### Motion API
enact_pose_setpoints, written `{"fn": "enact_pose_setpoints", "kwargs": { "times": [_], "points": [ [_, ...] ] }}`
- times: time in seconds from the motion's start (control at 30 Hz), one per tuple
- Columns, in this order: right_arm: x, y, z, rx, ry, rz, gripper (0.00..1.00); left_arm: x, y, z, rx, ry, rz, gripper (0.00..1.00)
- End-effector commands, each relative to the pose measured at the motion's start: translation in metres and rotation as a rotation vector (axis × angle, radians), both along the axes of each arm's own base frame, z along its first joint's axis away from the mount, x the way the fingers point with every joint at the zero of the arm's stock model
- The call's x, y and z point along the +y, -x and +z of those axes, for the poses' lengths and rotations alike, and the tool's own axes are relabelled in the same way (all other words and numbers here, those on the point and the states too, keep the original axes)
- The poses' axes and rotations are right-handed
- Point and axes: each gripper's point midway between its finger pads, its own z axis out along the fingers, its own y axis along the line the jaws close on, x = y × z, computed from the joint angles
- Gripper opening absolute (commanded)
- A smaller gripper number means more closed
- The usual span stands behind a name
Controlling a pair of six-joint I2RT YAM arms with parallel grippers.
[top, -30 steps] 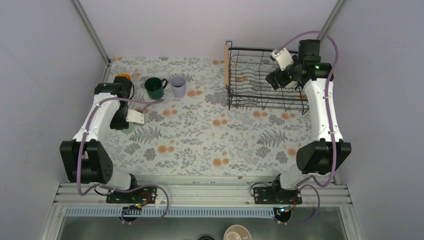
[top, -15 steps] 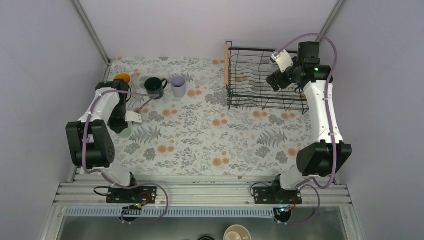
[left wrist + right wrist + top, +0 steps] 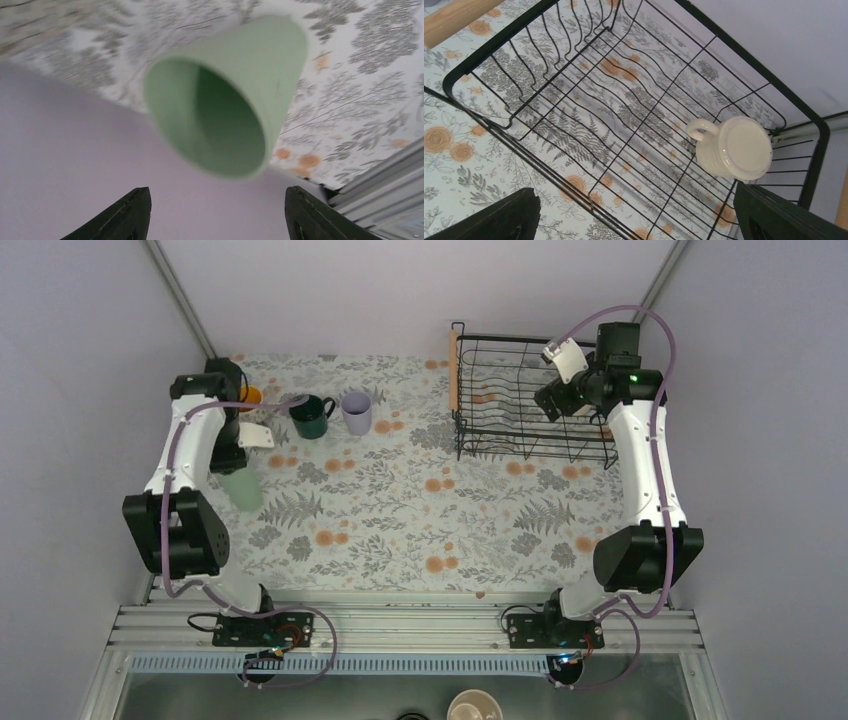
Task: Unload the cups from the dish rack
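Observation:
The mint green cup point(image 3: 241, 490) stands on the floral cloth at the left; in the left wrist view it point(image 3: 230, 95) is beyond my open, empty left gripper point(image 3: 217, 189), apart from the fingers. My left gripper point(image 3: 236, 452) hangs just behind it. The dark green mug point(image 3: 312, 415) and lavender tumbler point(image 3: 356, 412) stand at the far left, and the floral mug point(image 3: 249, 395) peeks out behind my left arm. The cream mug point(image 3: 734, 147) sits upside down in the dish rack point(image 3: 494, 45). My right gripper point(image 3: 636, 192) is open above the rack point(image 3: 520, 338).
The rack's wooden handle point(image 3: 455, 370) faces the middle of the table. Purple walls stand close on the left and right. A tan cup point(image 3: 475, 707) lies below the near rail, off the table.
My left gripper has let go of the mint green cup and pulled back toward the far left corner. The right arm has barely moved over the rack.

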Motion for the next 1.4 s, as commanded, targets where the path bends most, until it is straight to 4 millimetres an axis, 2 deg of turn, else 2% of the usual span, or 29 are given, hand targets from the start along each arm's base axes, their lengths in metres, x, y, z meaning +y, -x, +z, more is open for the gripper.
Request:
{"fn": "enact_pose_setpoints", "kwargs": {
  "times": [0.0, 0.1, 0.17, 0.3, 0.37, 0.5, 0.6, 0.73, 0.83, 1.0, 1.07, 1.13, 1.2, 1.23, 1.37],
  "points": [
    [-0.009, -0.010, 0.018, -0.056, 0.023, -0.058, 1.00, 0.010, -0.010, 0.068, -0.167, -0.092, -0.049, 0.67],
    [-0.019, -0.018, 0.016, -0.053, 0.042, -0.112, 1.00, 0.001, -0.019, 0.100, -0.281, -0.073, -0.068, 0.69],
    [-0.019, -0.020, 0.015, -0.044, 0.033, -0.112, 1.00, -0.005, -0.014, 0.105, -0.301, -0.054, -0.092, 0.71],
    [-0.016, -0.020, 0.020, -0.045, 0.017, -0.101, 1.00, -0.019, 0.009, 0.081, -0.240, 0.001, -0.138, 0.71],
    [-0.016, -0.021, 0.022, -0.051, 0.017, -0.101, 1.00, -0.024, 0.015, 0.069, -0.213, 0.029, -0.128, 0.67],
    [-0.016, -0.022, 0.023, -0.043, 0.020, -0.103, 1.00, -0.041, 0.006, 0.060, -0.222, 0.134, -0.080, 0.61],
    [-0.018, -0.022, 0.023, -0.043, 0.030, -0.108, 1.00, -0.052, 0.000, 0.062, -0.241, 0.209, -0.071, 0.67],
    [-0.018, -0.021, 0.020, -0.038, 0.036, -0.104, 1.00, -0.053, -0.008, 0.053, -0.250, 0.273, -0.056, 0.70],
    [-0.018, -0.020, 0.018, -0.042, 0.037, -0.101, 1.00, -0.040, -0.020, 0.044, -0.262, 0.275, -0.016, 0.70],
    [-0.017, -0.018, 0.006, -0.033, 0.048, -0.081, 1.00, 0.013, -0.051, 0.028, -0.323, 0.254, 0.042, 0.71],
    [-0.016, -0.018, -0.002, -0.023, 0.050, -0.069, 1.00, 0.022, -0.059, 0.027, -0.307, 0.328, 0.046, 0.73],
    [-0.015, -0.019, -0.006, -0.021, 0.052, -0.062, 1.00, 0.024, -0.067, 0.020, -0.257, 0.423, 0.061, 0.81],
    [-0.014, -0.020, -0.011, -0.013, 0.047, -0.053, 1.00, 0.019, -0.076, 0.022, -0.241, 0.509, 0.063, 0.95],
    [-0.014, -0.021, -0.013, -0.010, 0.045, -0.052, 1.00, 0.018, -0.081, 0.023, -0.244, 0.528, 0.067, 0.98],
    [-0.012, -0.023, -0.019, -0.002, 0.037, -0.042, 1.00, 0.005, -0.092, 0.025, -0.278, 0.609, -0.001, 0.98]
  ]
}}
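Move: The pale green cup, already let go and leaning, is roughly 3 cm back and 3 cm right of the left hand, its middle some 11 cm below. The orange-lined mug is about 13 cm ahead of that hand and 6 cm right; the dark green mug stands 12 cm to the right of that mug, and the purple cup another 11 cm right, all about 11 cm below. From the right hand, the pale green cup is some 72 cm left and 14 cm back, 25 cm lower. Up by about 10 cm and slightly forward goes the left hand, clear of the pale green cup; it then sinks half that and eases right, before swinging forward and left, still sinking, to stop left of the orange-lined mug and pale green cup. Its fingers spread almost fully and the wrist rolls some 25 degrees, tips swinging rightward. The right hand, empty and wide open, hovers at the rack, finally dipping about 4 cm. ##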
